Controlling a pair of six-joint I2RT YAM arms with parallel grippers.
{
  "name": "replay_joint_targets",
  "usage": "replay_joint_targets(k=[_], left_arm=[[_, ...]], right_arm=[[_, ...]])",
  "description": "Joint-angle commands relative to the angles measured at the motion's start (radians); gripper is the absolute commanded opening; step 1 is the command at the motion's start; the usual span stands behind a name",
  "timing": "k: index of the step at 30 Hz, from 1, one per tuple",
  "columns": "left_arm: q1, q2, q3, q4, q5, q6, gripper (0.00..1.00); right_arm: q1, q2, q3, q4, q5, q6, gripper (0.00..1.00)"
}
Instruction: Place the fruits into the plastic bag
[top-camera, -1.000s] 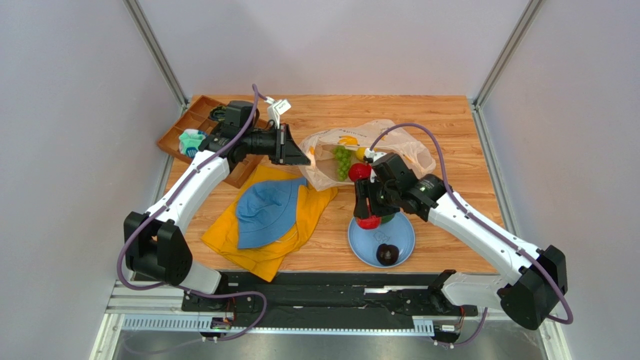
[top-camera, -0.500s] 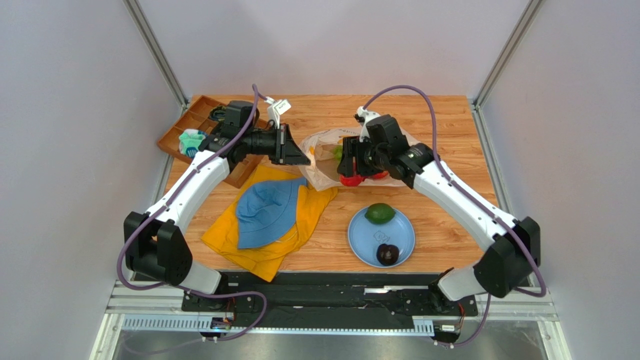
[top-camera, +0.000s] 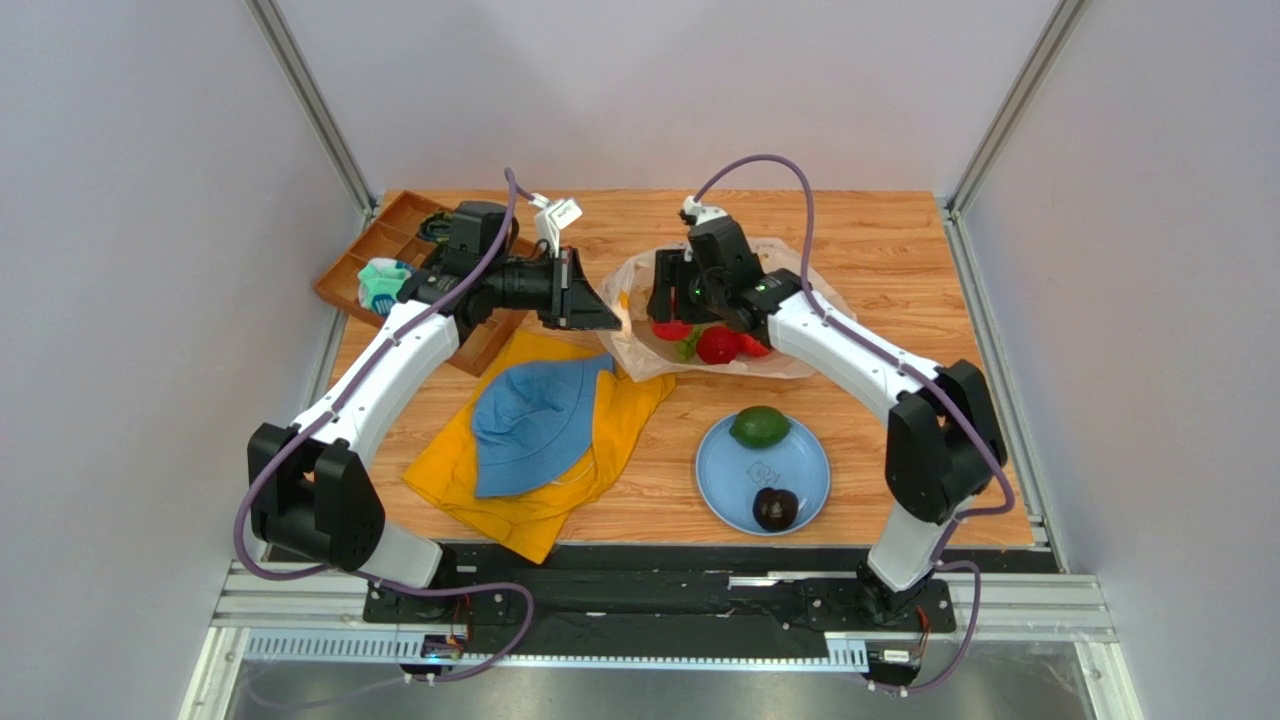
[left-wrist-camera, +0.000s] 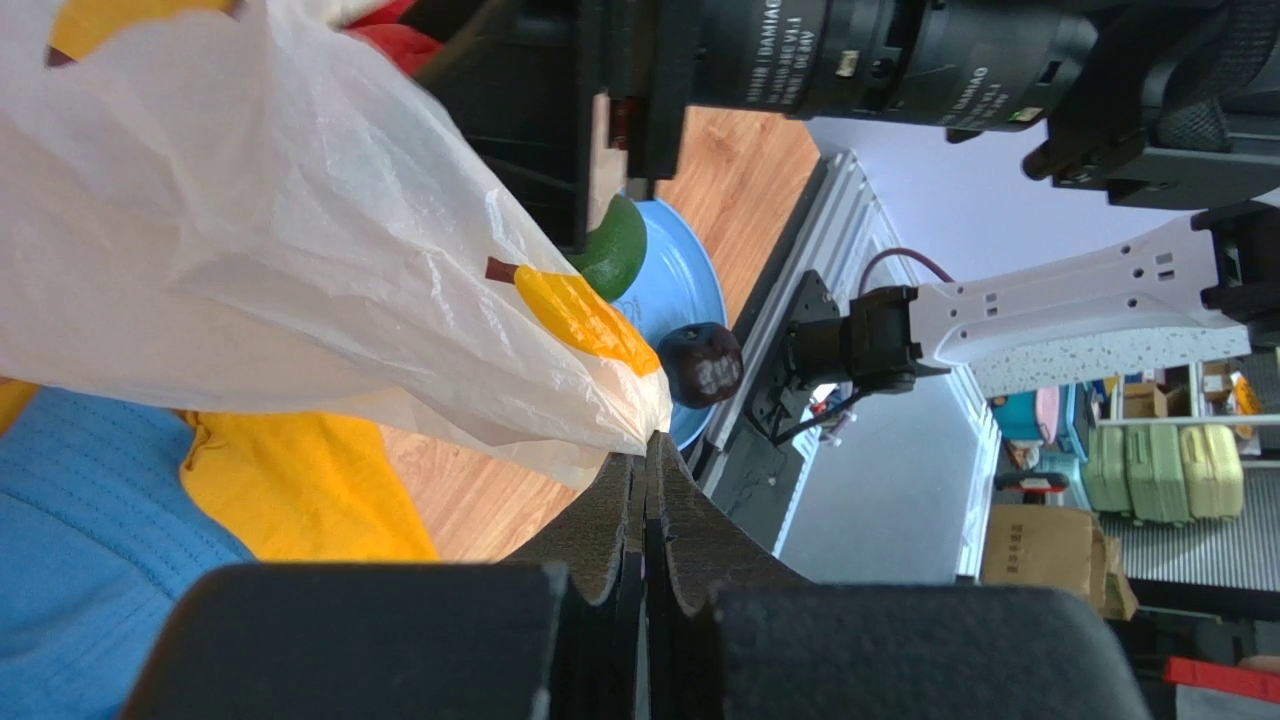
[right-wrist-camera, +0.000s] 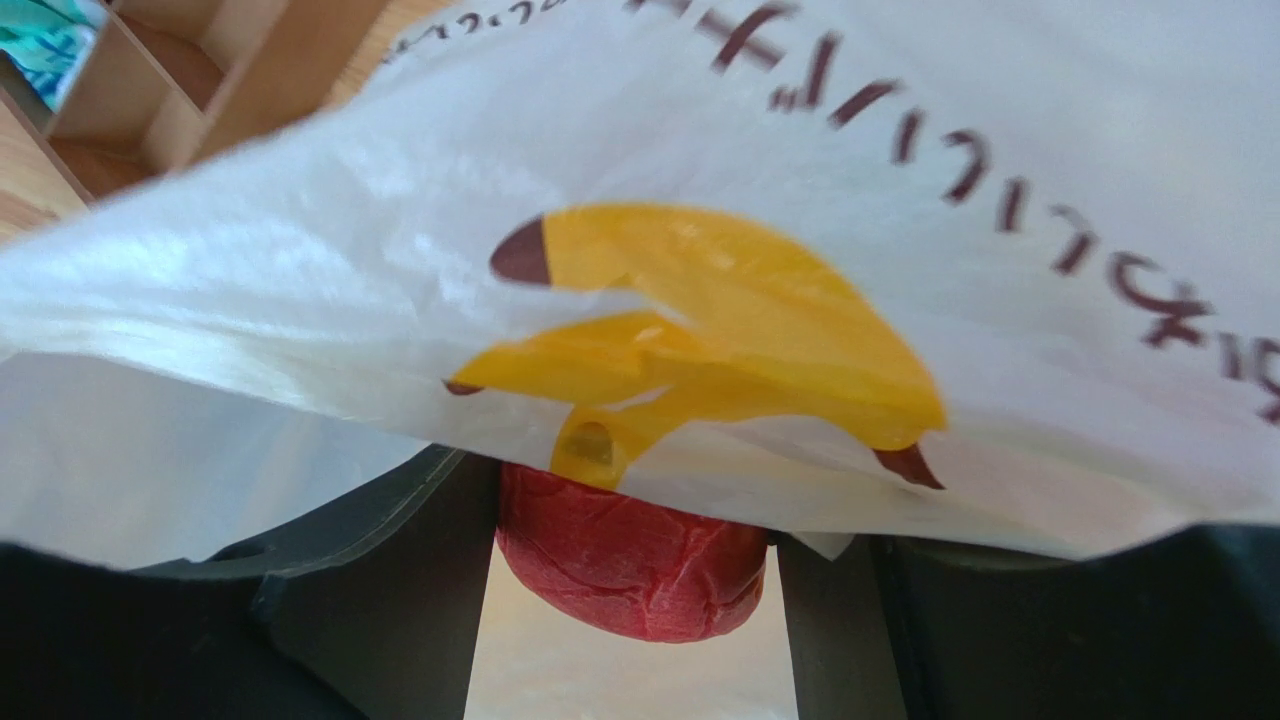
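The plastic bag (top-camera: 639, 357) lies open at the table's middle back. My left gripper (top-camera: 604, 312) is shut on the bag's left edge (left-wrist-camera: 376, 270), with its jaws pressed together on the film. My right gripper (top-camera: 673, 318) reaches into the bag's mouth, shut on a red round fruit (right-wrist-camera: 631, 548) held between its fingers under the bag film (right-wrist-camera: 751, 225). More red fruit (top-camera: 718, 345) shows in the bag. The green oval fruit (top-camera: 759, 426) and the dark plum-like fruit (top-camera: 775, 507) sit on the blue plate (top-camera: 812, 465). The lemon is hidden and the grapes partly show.
A yellow cloth (top-camera: 601, 435) with a blue hat (top-camera: 534, 428) on it lies left of the plate. A wooden compartment tray (top-camera: 376, 248) stands at the back left, behind my left arm. The right arm stretches across the table from the right.
My right gripper has carried the red fruit from above the plate back and left into the bag's mouth. The left gripper has held the bag edge still.
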Motion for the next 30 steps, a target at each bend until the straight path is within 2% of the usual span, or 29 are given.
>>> replay_joint_targets(k=[1, 6, 9, 13, 16, 20, 23, 30], left_arm=[[0.005, -0.007, 0.025, 0.041, 0.030, -0.008, 0.00], [0.005, -0.005, 0.025, 0.042, 0.028, -0.008, 0.00], [0.005, -0.004, 0.025, 0.042, 0.028, -0.008, 0.00], [0.005, -0.001, 0.023, 0.042, 0.028, -0.008, 0.00], [0.005, 0.001, 0.025, 0.041, 0.027, -0.008, 0.00], [0.005, -0.001, 0.025, 0.041, 0.028, -0.006, 0.00], [0.005, 0.001, 0.025, 0.041, 0.027, -0.008, 0.00], [0.005, -0.001, 0.025, 0.037, 0.025, -0.003, 0.00]], right_arm=[[0.043, 0.097, 0.086, 0.100, 0.029, 0.037, 0.38], [0.045, 0.178, 0.136, 0.062, 0.043, 0.036, 0.41], [0.045, 0.203, 0.150, 0.048, 0.039, 0.025, 0.48], [0.045, 0.217, 0.167, 0.020, 0.031, 0.010, 0.75], [0.045, 0.217, 0.173, 0.014, 0.037, -0.004, 0.83], [0.045, 0.214, 0.176, 0.003, 0.046, -0.015, 0.88], [0.045, 0.208, 0.175, 0.003, 0.043, -0.020, 0.88], [0.045, 0.148, 0.157, 0.005, 0.022, -0.017, 0.81]])
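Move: The right gripper already has a red fruit between its fingers at the bag's mouth. The free spot in the bag's left end is about 4 cm to its left, 2 cm ahead and 7 cm down. The bagged red fruit lies some 6 cm right, 2 cm back and 6 cm lower; the green grapes lie roughly 3 cm right, 2 cm back, at a similar depth. From the left gripper, closed on the bag's rim, that free spot is about 9 cm ahead, 4 cm right and 17 cm below. Carry the held red fruit left into the bag's left end with the right gripper, then sink nearly straight down, about 5 cm in all. Open the fingers from half-open to nearly wide at the bottom to let the fruit go, ease up barely a centimetre and stay there. Keep the left gripper still, pinching the bag's rim. ##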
